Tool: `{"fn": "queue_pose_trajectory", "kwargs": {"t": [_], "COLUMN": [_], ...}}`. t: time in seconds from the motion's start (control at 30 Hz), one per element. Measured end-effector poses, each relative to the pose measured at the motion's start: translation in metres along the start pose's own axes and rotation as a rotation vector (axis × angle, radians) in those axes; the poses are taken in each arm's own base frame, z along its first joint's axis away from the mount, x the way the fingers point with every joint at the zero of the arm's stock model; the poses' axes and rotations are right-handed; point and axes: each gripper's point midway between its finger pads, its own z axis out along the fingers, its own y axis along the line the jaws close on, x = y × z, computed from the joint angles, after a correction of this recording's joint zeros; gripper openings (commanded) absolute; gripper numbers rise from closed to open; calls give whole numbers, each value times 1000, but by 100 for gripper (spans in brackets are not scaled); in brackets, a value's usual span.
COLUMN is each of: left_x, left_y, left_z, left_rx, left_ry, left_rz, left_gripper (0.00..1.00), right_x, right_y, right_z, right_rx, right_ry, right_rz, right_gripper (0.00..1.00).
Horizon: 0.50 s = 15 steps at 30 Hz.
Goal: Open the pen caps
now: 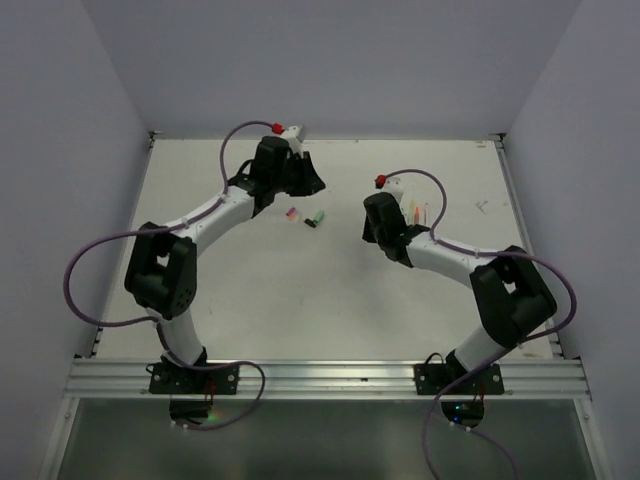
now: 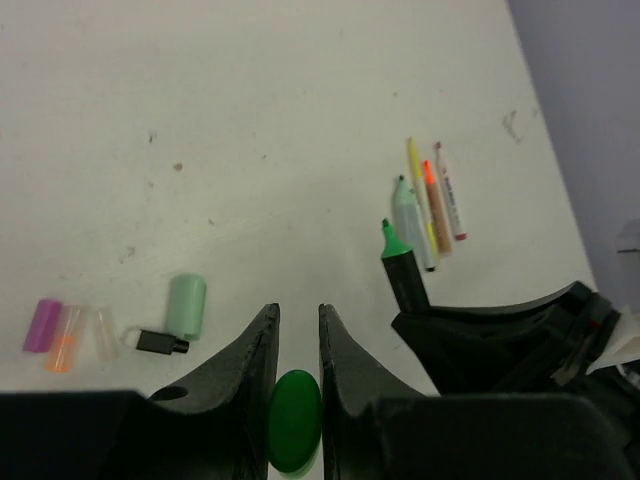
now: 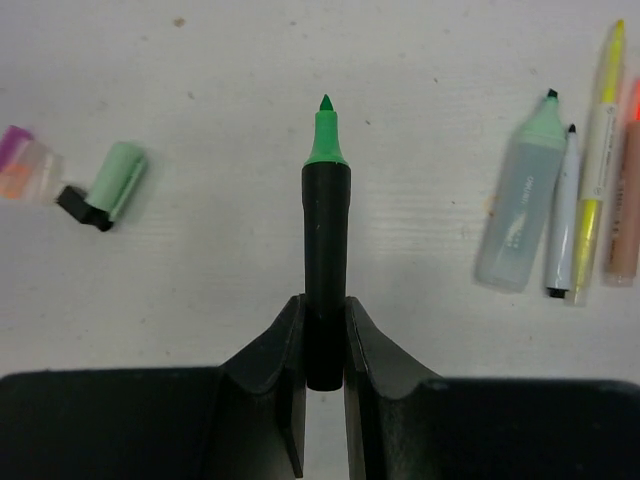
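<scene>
My left gripper (image 2: 298, 312) is shut on a bright green cap (image 2: 295, 420), held deep between the jaws. My right gripper (image 3: 324, 300) is shut on a black pen (image 3: 325, 250) whose bare green tip points away from it. This pen also shows in the left wrist view (image 2: 405, 275). Loose caps lie on the table: pink (image 2: 43, 325), pale green (image 2: 187, 305), a small black one (image 2: 163, 342) and clear ones (image 2: 82, 337). In the top view the left gripper (image 1: 303, 184) is just behind the caps (image 1: 305, 217), and the right gripper (image 1: 374, 230) is to their right.
Several uncapped pens lie side by side: a pale green marker (image 3: 520, 210), a thin white pen (image 3: 562, 215), a yellow one (image 3: 597, 160) and an orange one (image 3: 628, 200). In the top view this group of pens (image 1: 418, 212) lies beside the right wrist. Walls enclose the white table (image 1: 300, 300).
</scene>
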Motion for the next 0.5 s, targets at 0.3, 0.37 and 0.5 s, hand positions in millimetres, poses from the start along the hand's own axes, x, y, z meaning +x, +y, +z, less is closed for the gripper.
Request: {"fn": "queue_pose_trajectory", "kwargs": {"t": [0.3, 0.37, 0.5], "left_x": [78, 89, 110], "left_y": [13, 13, 20], "left_z": [53, 59, 73], "left_rx": [-150, -166, -205], "left_ry": [230, 253, 291], "left_rz": [69, 80, 98], "left_gripper": [0, 0, 0], "right_x": [10, 11, 17], "right_y": [-43, -48, -54], "right_z": [33, 38, 43], "right_rx": [152, 162, 171], "right_ry": [71, 81, 105], "right_rz": [12, 19, 22], "right_gripper": [0, 0, 0]}}
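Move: My left hand, holding the green pen cap, heads for the bare table beside the pale green cap, which lies about 4 cm ahead, 2 cm right and 18 cm below; the black cap is 3 cm left of and slightly nearer than the pale green one, the purple cap 8 cm left of and 2 cm beyond it. From my right hand, the clear highlighter lies some 10 cm ahead, 9 cm right and 9 cm down, with the yellow pen 4 cm farther right. I sink my left hand about 12 cm with the green cap still pinched, drifting some 5 cm right to come down just right of the pale green cap while the fingers tilt more steeply down. My right hand keeps the uncapped black pen and goes down about 5 cm, nearly as far right, and a little forward, towards the near side of the pen row. ##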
